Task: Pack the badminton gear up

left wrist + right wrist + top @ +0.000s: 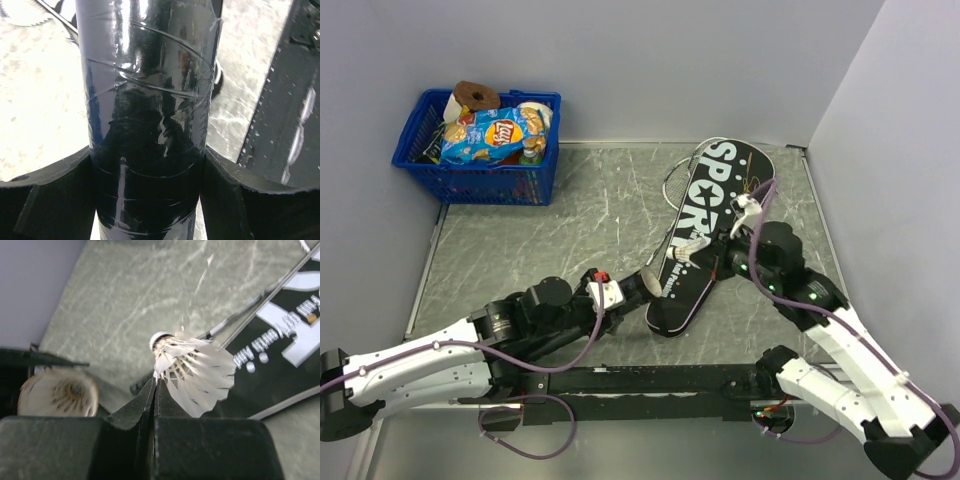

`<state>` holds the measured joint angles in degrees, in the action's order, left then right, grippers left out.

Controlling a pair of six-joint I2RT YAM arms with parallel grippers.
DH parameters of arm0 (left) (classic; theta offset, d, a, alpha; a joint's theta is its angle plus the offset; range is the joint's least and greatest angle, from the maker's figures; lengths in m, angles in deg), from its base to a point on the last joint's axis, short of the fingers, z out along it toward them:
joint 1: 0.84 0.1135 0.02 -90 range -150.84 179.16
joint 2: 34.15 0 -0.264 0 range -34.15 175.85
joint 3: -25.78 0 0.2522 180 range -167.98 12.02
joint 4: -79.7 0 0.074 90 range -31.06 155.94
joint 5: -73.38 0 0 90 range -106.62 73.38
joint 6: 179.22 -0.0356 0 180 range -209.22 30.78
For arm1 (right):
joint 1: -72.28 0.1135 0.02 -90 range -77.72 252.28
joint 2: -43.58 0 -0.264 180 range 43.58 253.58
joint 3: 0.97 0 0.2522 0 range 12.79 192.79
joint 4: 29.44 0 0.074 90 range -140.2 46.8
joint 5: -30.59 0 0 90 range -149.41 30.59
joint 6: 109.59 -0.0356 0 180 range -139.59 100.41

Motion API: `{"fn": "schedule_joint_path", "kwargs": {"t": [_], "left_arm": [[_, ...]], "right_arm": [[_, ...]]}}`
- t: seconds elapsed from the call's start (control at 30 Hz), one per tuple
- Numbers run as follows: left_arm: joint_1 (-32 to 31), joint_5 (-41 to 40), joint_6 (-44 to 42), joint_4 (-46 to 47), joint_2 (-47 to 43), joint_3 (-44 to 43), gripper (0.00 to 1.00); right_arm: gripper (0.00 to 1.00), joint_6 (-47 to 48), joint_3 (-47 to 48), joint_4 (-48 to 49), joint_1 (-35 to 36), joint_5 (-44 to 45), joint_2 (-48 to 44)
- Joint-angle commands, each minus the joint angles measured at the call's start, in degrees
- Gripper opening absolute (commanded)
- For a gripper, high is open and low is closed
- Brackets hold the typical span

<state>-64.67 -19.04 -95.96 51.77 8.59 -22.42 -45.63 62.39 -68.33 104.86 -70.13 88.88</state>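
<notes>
My left gripper (632, 288) (147, 200) is shut on the long dark tube (147, 110), one finger on each side of its glossy black wall. The tube's open end (650, 279) (59, 392) points toward the bag. Pinched at the feather edge in my shut right gripper (702, 247) (157, 382) is a white shuttlecock (195, 372), held well above the table beside the tube's mouth. The black bag lettered SPORT (705, 225) (292, 335) lies across the thin white rackets (682, 170). Their shafts (260, 305) run along its edge.
A blue plastic basket (480, 180) holding a crisp packet (490, 135) and other items stands at the back left corner. Grey walls close in the marbled table at the back and right. A black rail (650, 380) runs along the near edge between the arm bases.
</notes>
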Motion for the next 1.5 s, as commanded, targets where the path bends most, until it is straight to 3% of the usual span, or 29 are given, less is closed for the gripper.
{"fn": "schedule_joint_path", "kwargs": {"t": [0.0,0.23,0.43,0.63,0.9,1.27,1.47], "left_arm": [[-0.2,5.0,-0.8,3.0,2.0,-3.3,0.01],[-3.7,4.1,-1.4,1.3,4.1,-4.1,0.01],[-5.4,5.3,-1.3,2.0,3.0,-3.9,0.01],[-6.2,4.9,-0.9,2.2,2.2,-3.4,0.01],[-6.9,4.5,-0.8,2.0,1.7,-3.4,0.01],[-7.0,4.4,-0.6,2.3,0.4,-3.4,0.01],[-7.2,4.7,-0.6,2.7,-1.4,-2.9,0.01]], "right_arm": [[0.0,4.2,6.1,-13.5,-0.1,-3.9,-4.6],[0.0,5.9,11.1,-22.9,-0.1,-10.5,-10.0],[0.0,6.3,11.2,-25.1,-0.1,-16.3,-11.7],[0.0,3.7,8.9,-20.8,-0.1,-22.3,-11.3],[0.0,0.4,5.2,-13.8,1.8,-23.7,-9.0],[0.0,-3.5,3.7,-4.7,13.4,-17.3,-0.6],[0.0,-6.7,0.1,2.9,14.1,-18.7,2.3]]}}
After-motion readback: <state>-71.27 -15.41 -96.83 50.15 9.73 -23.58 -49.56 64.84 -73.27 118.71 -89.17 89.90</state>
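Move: The closed right fingers still pinch the shuttlecock by its feathers; the open mouth of the black tube lies about 10 cm to their left and 6 cm back, only a couple of centimetres lower. On the table some 22 cm below, the racket handle lies about 17 cm left and level with this hand, and the middle of the racket bag about 18 cm ahead and 3 cm right. From the left hand, which holds the tube, the shuttlecock is some 15 cm right, 10 cm ahead and 7 cm higher. The right hand draws the shuttlecock back about 11 cm, rising some 4 cm and easing slightly right until it is out in front of the tube mouth, then swings left about 8 cm while sinking some 3 cm to bring it cork first into the mouth, the wrist turning about 30 degrees counter-clockwise and the fingers staying shut on the feathers. The left hand keeps its grip on the tube, pulling it back about 4 cm and a little right while turning it some 10 degrees clockwise, then holds it nearly still there for the shuttlecock to come in. ##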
